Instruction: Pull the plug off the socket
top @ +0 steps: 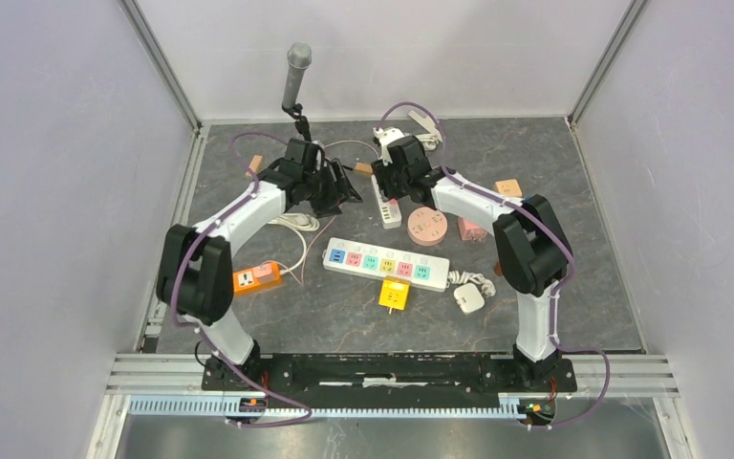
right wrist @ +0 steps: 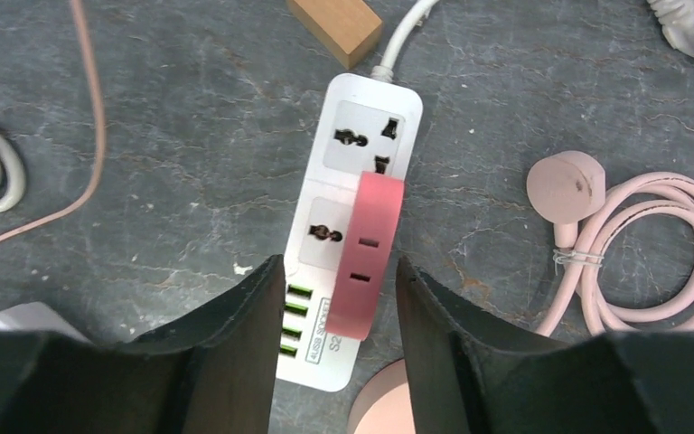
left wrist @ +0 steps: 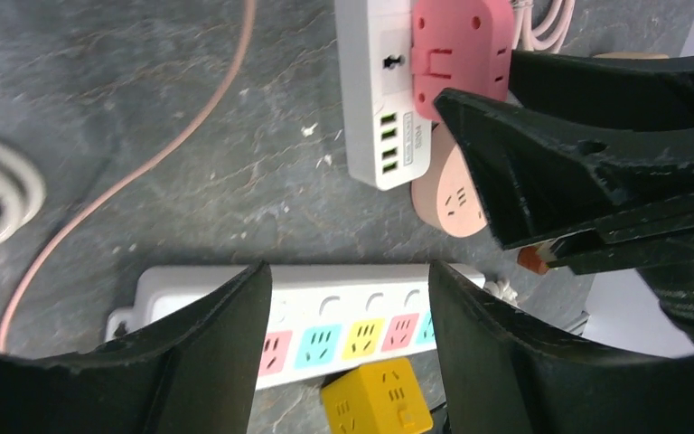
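Observation:
A pink plug adaptor (right wrist: 368, 253) stands on the small white power strip (right wrist: 352, 136), over its lower socket and right edge. My right gripper (right wrist: 339, 271) is open just above it, one finger on each side, with a gap to the plug. The left wrist view also shows the plug (left wrist: 461, 45), the strip (left wrist: 375, 99) and the right gripper's fingers (left wrist: 578, 172) over them. My left gripper (left wrist: 348, 271) is open and empty, hovering to the left of the strip (top: 389, 212). In the top view the two grippers (top: 349, 191) (top: 394, 182) are close together.
A long white strip with coloured sockets (top: 385, 263) and a yellow cube socket (top: 394, 295) lie nearer the arms. A round pink socket (top: 427, 227) lies beside the small strip. Around it are a wooden block (right wrist: 334, 25), a coiled pink cable (right wrist: 651, 253), an orange adaptor (top: 256, 277) and a microphone stand (top: 295, 72).

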`<state>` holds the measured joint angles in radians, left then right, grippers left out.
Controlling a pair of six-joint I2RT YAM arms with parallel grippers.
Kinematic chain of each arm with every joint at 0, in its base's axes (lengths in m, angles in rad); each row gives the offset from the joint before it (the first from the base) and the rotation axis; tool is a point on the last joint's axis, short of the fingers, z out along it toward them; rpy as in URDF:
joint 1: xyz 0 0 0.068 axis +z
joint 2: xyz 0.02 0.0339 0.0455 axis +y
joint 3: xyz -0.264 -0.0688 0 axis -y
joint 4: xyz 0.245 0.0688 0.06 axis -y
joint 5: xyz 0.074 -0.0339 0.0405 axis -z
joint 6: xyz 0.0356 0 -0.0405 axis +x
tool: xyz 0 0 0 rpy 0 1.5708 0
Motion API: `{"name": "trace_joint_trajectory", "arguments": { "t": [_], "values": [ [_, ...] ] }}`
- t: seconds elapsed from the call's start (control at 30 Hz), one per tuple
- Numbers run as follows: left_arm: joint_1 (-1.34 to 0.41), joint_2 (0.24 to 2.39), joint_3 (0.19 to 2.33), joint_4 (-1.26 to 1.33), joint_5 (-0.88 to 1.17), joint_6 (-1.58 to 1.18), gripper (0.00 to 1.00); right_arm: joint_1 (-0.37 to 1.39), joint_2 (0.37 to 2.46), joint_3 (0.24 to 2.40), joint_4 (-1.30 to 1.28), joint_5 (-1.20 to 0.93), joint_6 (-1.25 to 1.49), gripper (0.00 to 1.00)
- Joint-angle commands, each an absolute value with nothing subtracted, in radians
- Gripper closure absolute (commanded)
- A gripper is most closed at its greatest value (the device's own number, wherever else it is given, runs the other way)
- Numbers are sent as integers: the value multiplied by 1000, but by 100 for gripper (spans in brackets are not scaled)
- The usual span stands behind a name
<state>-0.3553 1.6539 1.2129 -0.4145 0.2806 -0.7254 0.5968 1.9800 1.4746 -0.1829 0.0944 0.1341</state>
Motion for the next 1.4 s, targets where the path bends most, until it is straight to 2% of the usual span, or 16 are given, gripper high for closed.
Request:
{"name": "trace_joint_trajectory", "arguments": {
  "t": [0.0, 0.13, 0.27, 0.37, 0.43, 0.7, 0.97, 1.17, 1.37],
  "values": [
    [-387, 1752, 1327, -360, 309, -759, 30, 581, 2017, 1539, -172, 123, 150, 50],
    [-400, 1842, 1387, -358, 303, -761, 36, 569, 2032, 1544, -178, 94, 179, 70],
    [-420, 1922, 1428, -347, 289, -747, 43, 557, 2033, 1544, -184, 48, 227, 81],
    [-432, 1962, 1440, -346, 272, -742, 45, 555, 2025, 1545, -206, 12, 263, 95],
    [-436, 1978, 1439, -331, 263, -741, 45, 555, 2019, 1544, -222, 3, 297, 100],
    [-453, 2041, 1452, -298, 248, -744, 46, 554, 1981, 1482, -206, -101, 421, 100],
    [-455, 2115, 1520, -393, 227, -703, 64, 536, 1955, 1446, -150, -132, 469, 100],
    [-481, 2124, 1502, -466, 129, -639, 68, 532, 1884, 1358, 24, -125, 436, 100],
    [-522, 2159, 1508, -549, 40, -600, 72, 562, 1896, 1367, -17, -23, 398, 100]
  ]
}}
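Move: The pink plug sits in the small white power strip just below my right hand's open fingers: about 2 cm ahead, 1 cm right and 3 cm down. The round pink block is 7 cm back and 9 cm right, the wooden block 7 cm ahead and 5 cm left. From my left hand, the strip's middle is some 7 cm ahead, 8 cm right and 10 cm down, the plug 9 cm ahead and 10 cm right, the long strip 8 cm back and 8 cm right. I sink my right hand nearly 2 cm and pinch the pink plug, then keep that grip while rolling it some 15 degrees over to the right and easing it back about 2 cm. Meanwhile my left hand drops about 9 cm, going right 7 and forward 4, narrowing its fingers to come down over the small strip's left edge by the USB ports and hold it. ##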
